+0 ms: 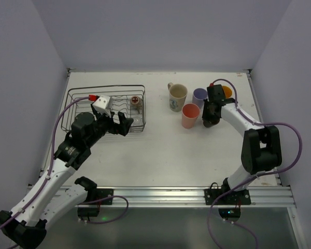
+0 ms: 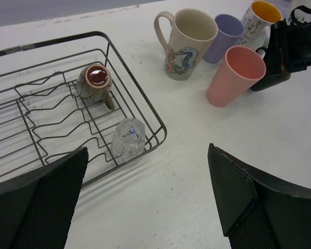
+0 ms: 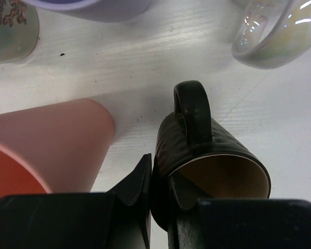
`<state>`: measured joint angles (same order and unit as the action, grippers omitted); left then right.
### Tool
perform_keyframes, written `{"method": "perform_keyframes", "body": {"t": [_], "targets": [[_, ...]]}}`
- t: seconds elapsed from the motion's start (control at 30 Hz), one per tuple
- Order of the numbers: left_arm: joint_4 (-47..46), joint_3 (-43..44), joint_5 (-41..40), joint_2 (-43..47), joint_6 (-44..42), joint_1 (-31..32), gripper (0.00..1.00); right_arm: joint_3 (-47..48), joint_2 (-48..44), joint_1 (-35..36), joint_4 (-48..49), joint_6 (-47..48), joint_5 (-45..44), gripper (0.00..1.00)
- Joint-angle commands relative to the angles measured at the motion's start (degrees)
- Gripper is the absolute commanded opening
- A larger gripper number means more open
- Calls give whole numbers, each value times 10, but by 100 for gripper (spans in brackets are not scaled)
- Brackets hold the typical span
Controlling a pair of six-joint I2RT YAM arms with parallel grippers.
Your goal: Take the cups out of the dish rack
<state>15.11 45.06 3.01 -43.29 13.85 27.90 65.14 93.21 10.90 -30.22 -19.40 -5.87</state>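
Observation:
The dark wire dish rack (image 1: 106, 87) (image 2: 158, 122) holds a brown cup (image 1: 136, 100) (image 2: 96, 81) and a clear glass (image 2: 128, 137), which lies near its front right corner. My left gripper (image 1: 122, 124) (image 2: 147, 197) is wide open and empty above the table beside that corner. On the table to the right stand a cream printed mug (image 1: 177, 96) (image 2: 189, 42), a lavender tumbler (image 1: 199, 97) (image 2: 225, 36), a salmon-pink tumbler (image 1: 189, 115) (image 3: 52, 140) and a pale mug with an orange inside (image 1: 226, 92) (image 2: 262, 18). My right gripper (image 1: 210, 116) (image 3: 163, 181) is shut on the black mug's (image 3: 207, 150) wall, one finger inside the rim.
The held black mug is close to the salmon-pink tumbler on its left and the pale mug behind it. Grey walls enclose the white table (image 1: 171, 150) on three sides. A metal rail (image 1: 160, 193) runs along the near edge.

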Motion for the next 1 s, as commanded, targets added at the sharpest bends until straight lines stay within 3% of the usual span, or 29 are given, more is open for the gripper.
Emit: {"method": "perform_keyframes", "body": {"t": [0.0, 0.07, 0.23, 0.5, 0.77, 0.97], "targets": [[7, -4, -13, -5, -17, 0, 100, 36, 12, 3, -2, 9, -30, 3], [9, -4, -19, -11, -17, 0, 100, 35, 21, 4, -2, 9, -32, 6], [11, 4, -27, -28, -15, 0, 100, 29, 13, 3, 8, 9, -33, 26], [11, 54, -16, -69, 28, 0, 100, 18, -29, 3, 11, 8, -27, 36], [-3, 122, -26, -158, 100, 1, 100, -40, -191, 4, 34, -7, 13, 48], [-62, 127, -128, -263, 98, 1, 96, -163, -364, 6, 141, -43, 79, 47]]}}
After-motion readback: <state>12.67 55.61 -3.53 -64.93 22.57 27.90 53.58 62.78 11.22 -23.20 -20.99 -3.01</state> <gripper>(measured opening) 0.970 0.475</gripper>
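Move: The right hand's closed fingers pinch the dark mug by its left wall, its middle about 2 cm right of them, level and 3 cm below, right at its place on the table. The pink cup stands some 9 cm left of the hand and 2 cm farther out, the purple cup 10 cm ahead and 5 cm left, the orange-lined mug 10 cm ahead and 5 cm right. From the open left hand the brown mug in the rack lies about 21 cm ahead, 2 cm right, 21 cm below; the glass 13 cm ahead, 3 cm right, equally low. The right fingers let go of the dark mug's wall, opening to about half as the hand settles a centimetre lower, then it lifts clear some 12 cm, drawing back about 4 cm and tipping its fingers up around 25 degrees. The left hand, still wide open and touching nothing, sinks slightly, then sweeps about 7 cm forward and a little right over the rack towards the brown mug, its fingers tipping down. ##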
